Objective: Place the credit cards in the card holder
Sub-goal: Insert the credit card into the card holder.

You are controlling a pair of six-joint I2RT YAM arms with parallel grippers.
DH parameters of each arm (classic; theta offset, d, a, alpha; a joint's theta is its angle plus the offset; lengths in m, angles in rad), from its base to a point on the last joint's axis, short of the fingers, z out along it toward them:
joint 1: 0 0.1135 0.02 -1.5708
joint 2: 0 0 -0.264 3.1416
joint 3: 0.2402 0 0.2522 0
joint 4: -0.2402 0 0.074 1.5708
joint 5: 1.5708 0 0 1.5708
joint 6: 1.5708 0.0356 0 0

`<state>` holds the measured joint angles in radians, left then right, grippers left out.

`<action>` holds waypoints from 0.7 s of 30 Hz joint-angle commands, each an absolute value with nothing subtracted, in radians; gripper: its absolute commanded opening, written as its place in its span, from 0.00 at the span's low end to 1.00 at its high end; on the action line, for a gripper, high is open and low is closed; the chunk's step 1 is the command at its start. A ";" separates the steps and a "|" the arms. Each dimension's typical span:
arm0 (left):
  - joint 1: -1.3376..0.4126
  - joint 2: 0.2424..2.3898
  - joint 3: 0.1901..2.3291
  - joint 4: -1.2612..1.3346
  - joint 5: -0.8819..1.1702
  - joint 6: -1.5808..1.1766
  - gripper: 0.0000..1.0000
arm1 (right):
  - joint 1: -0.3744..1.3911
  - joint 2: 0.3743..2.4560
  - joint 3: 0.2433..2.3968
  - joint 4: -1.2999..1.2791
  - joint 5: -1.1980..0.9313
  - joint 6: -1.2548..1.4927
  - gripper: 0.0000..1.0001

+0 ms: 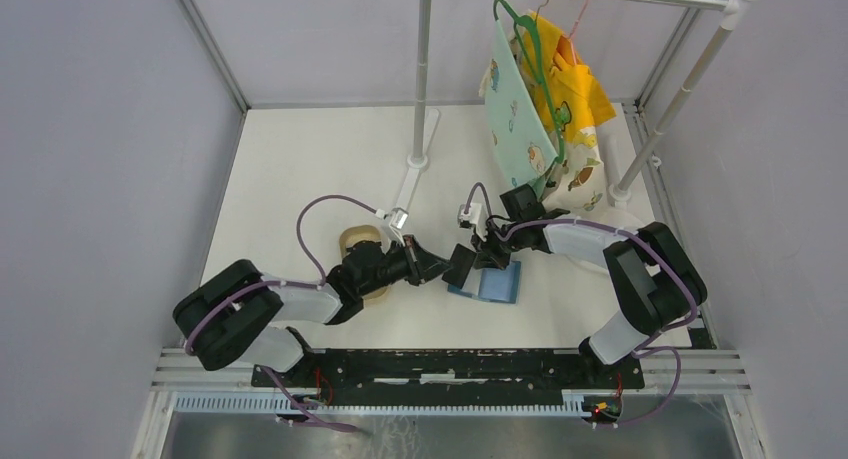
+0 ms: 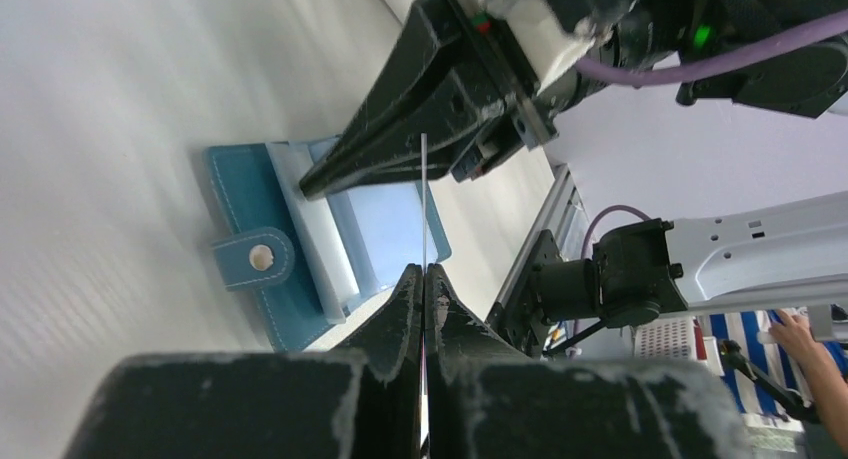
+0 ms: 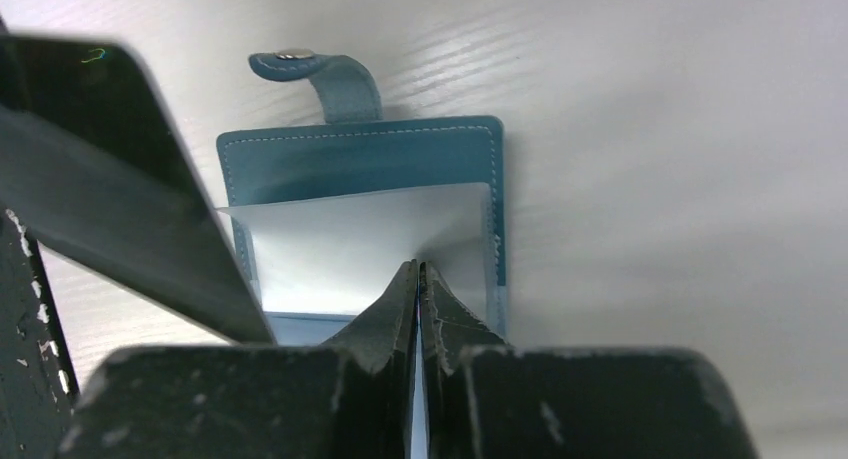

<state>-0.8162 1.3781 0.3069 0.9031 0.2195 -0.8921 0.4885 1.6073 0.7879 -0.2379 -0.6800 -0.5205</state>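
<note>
The teal-blue card holder (image 1: 500,284) lies open on the white table, its snap tab (image 3: 293,54) pointing away from its pale inner pockets. My right gripper (image 3: 419,267) is shut on a pale pocket sheet of the holder (image 3: 360,159) and pulls it up like a tent. My left gripper (image 2: 424,270) is shut on a thin credit card (image 2: 424,194), seen edge-on just above the holder (image 2: 235,194). From above, this dark card (image 1: 461,265) hangs at the holder's left edge, between the left gripper (image 1: 443,267) and the right gripper (image 1: 488,259).
A tan oval tray (image 1: 352,241) sits partly under the left arm. A clothes rack stands behind, its pole (image 1: 421,79) at centre, with cloths on hangers (image 1: 540,119) at the back right. A black rail (image 1: 450,364) runs along the near edge.
</note>
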 commanded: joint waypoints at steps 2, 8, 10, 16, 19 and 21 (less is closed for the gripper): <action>-0.851 1.501 0.278 1.193 0.211 -1.007 0.02 | 0.469 1.591 0.784 -0.186 -0.640 -0.483 0.06; -0.881 1.697 0.307 1.355 0.193 -1.088 0.02 | 0.457 1.583 0.782 -0.188 -0.632 -0.483 0.06; -0.885 1.766 0.313 1.406 0.182 -1.112 0.02 | 0.454 1.580 0.782 -0.190 -0.628 -0.486 0.06; -0.896 1.915 0.329 1.510 0.154 -1.178 0.02 | 0.453 1.575 0.791 -0.213 -0.616 -0.515 0.06; -0.911 1.915 0.338 1.463 0.122 -1.174 0.02 | 0.452 1.566 0.801 -0.235 -0.607 -0.547 0.07; -0.919 1.900 0.347 1.402 0.099 -1.162 0.02 | 0.451 1.554 0.805 -0.250 -0.601 -0.573 0.07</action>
<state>-0.8993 1.9182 0.3138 1.3720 0.1635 -1.1378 0.4561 1.6054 0.7849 -0.2317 -0.6189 -0.5186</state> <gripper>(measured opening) 0.026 0.067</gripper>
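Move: The card holder lies open under the left hand, which already pinches a dark card: its middle is about 8 cm to the right, 2 cm ahead and 11 cm below. The snap strap is some 4 cm ahead and 11 cm below, and the card tray 16 cm to the left, 5 cm farther out and 11 cm below. From the right hand's fingertips, on the clear pocket, the holder's middle is about 2 cm back and 2 cm below, neither left nor right. The dark card, still pinched in the left hand, is lowered about 8 cm towards the holder's lifted clear pocket sheet, drifting some 3 cm right while the wrist rolls about 15 degrees so its forward side dips; the descent eases off at the bottom. The right fingers, nearly shut, stay at the clear pocket sheet and edge about 2 cm forward and right. ##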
